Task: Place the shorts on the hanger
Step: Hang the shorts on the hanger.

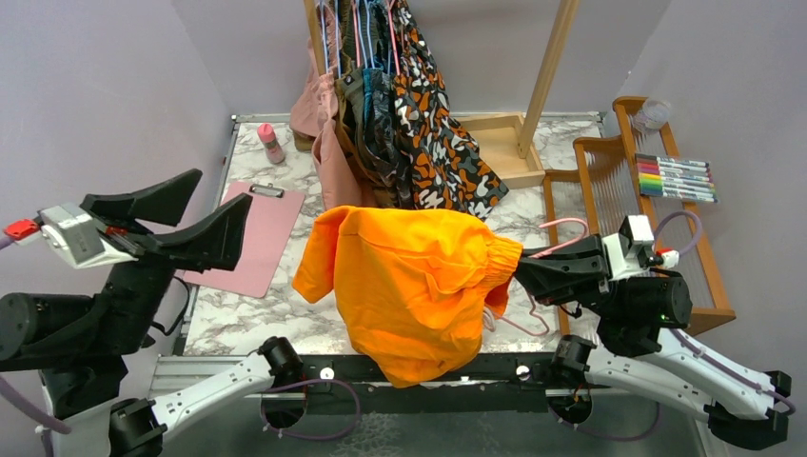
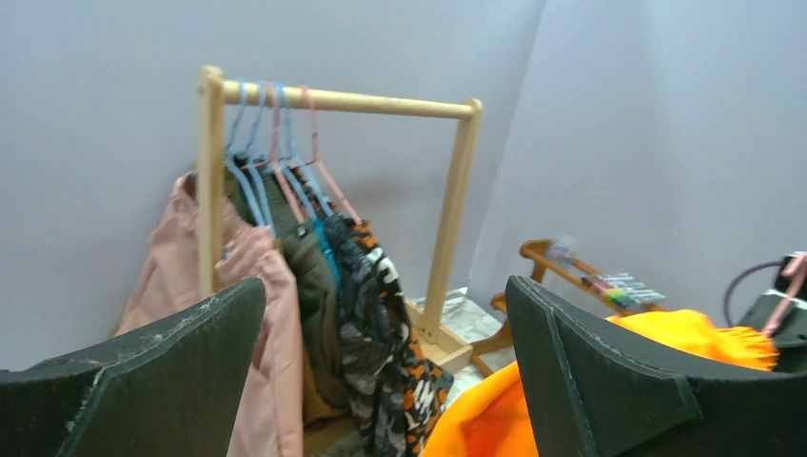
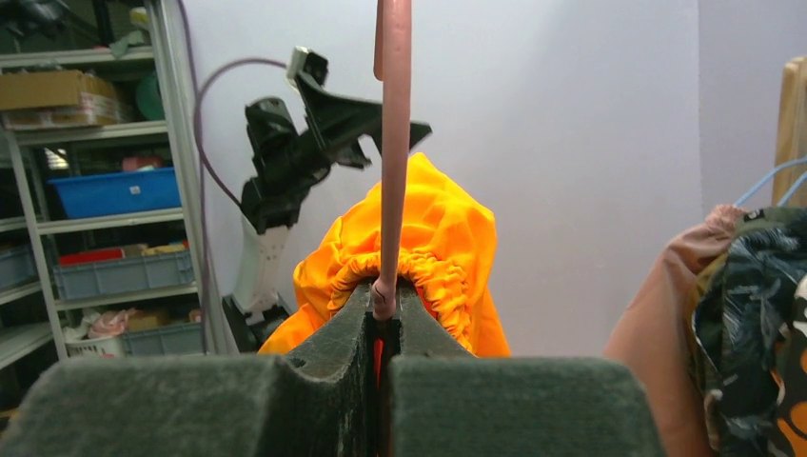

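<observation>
The bright orange shorts (image 1: 409, 276) hang draped over the pink wire hanger (image 1: 561, 228) above the table's front middle, their gathered waistband bunched at my right gripper (image 1: 521, 269). In the right wrist view that gripper (image 3: 383, 305) is shut on the hanger's pink wire (image 3: 392, 143), with the shorts (image 3: 447, 238) just beyond its tips. My left gripper (image 1: 224, 190) is raised at the left, apart from the shorts, open and holding nothing. In its own view the left gripper (image 2: 385, 286) faces the clothes rack, and the shorts (image 2: 495, 419) show low at the right.
A wooden clothes rack (image 1: 547, 67) at the back holds several garments (image 1: 400, 114) on blue and pink hangers. A pink clipboard (image 1: 257, 238) and a pink bottle (image 1: 272, 143) lie at the left. A wooden stand (image 1: 609, 181) with markers (image 1: 676, 176) stands at the right.
</observation>
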{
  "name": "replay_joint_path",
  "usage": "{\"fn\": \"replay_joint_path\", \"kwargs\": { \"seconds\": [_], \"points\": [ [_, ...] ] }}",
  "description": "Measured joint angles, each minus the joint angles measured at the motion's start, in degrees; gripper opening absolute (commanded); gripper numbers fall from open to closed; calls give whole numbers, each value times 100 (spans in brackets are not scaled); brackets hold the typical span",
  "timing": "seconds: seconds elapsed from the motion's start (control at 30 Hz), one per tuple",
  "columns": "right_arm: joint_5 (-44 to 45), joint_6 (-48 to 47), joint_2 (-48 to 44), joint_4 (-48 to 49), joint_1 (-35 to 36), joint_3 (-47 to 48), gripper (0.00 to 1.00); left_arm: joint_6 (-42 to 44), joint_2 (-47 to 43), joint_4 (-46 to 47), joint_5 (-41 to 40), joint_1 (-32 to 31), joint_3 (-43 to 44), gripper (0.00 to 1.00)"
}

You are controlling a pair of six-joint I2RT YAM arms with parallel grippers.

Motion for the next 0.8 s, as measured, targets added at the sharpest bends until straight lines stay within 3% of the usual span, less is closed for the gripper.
{"fn": "replay_joint_path", "kwargs": {
  "seconds": [0.13, 0.47, 0.8],
  "points": [
    [101, -136, -173, -254, 0, -186, 1, -55, 444, 216, 721, 0, 216, 99],
    [157, -511, -503, -970, 0, -382, 1, -457, 2457, 236, 3635, 0, 188, 99],
    [138, -629, -411, -1045, 0, -625, 1, -170, 2732, 92, 5174, 0, 173, 99]
  ]
}}
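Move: The shorts' bunched waistband lies about 31 cm to the right of my open left hand, some 6 cm back and 7 cm lower. The shorts' hanging body is about 21 cm to the right, 9 cm back and 15 cm below that hand; the hanger hook is some 37 cm to its right, 2 cm back and 3 cm lower. From my right hand, which holds the hanger, the waistband is only about 4 cm to the left, level fore-and-aft and 1 cm higher. I swing my open left hand quickly some 23 cm to the right, rising a touch and then sinking, in over the shorts towards the waistband. I roll that wrist and turn it about 50 degrees clockwise, still turning once the sideways travel has ended. My right hand keeps its grip on the hanger and lowers about 7 cm, its fingers tipping down slightly. ##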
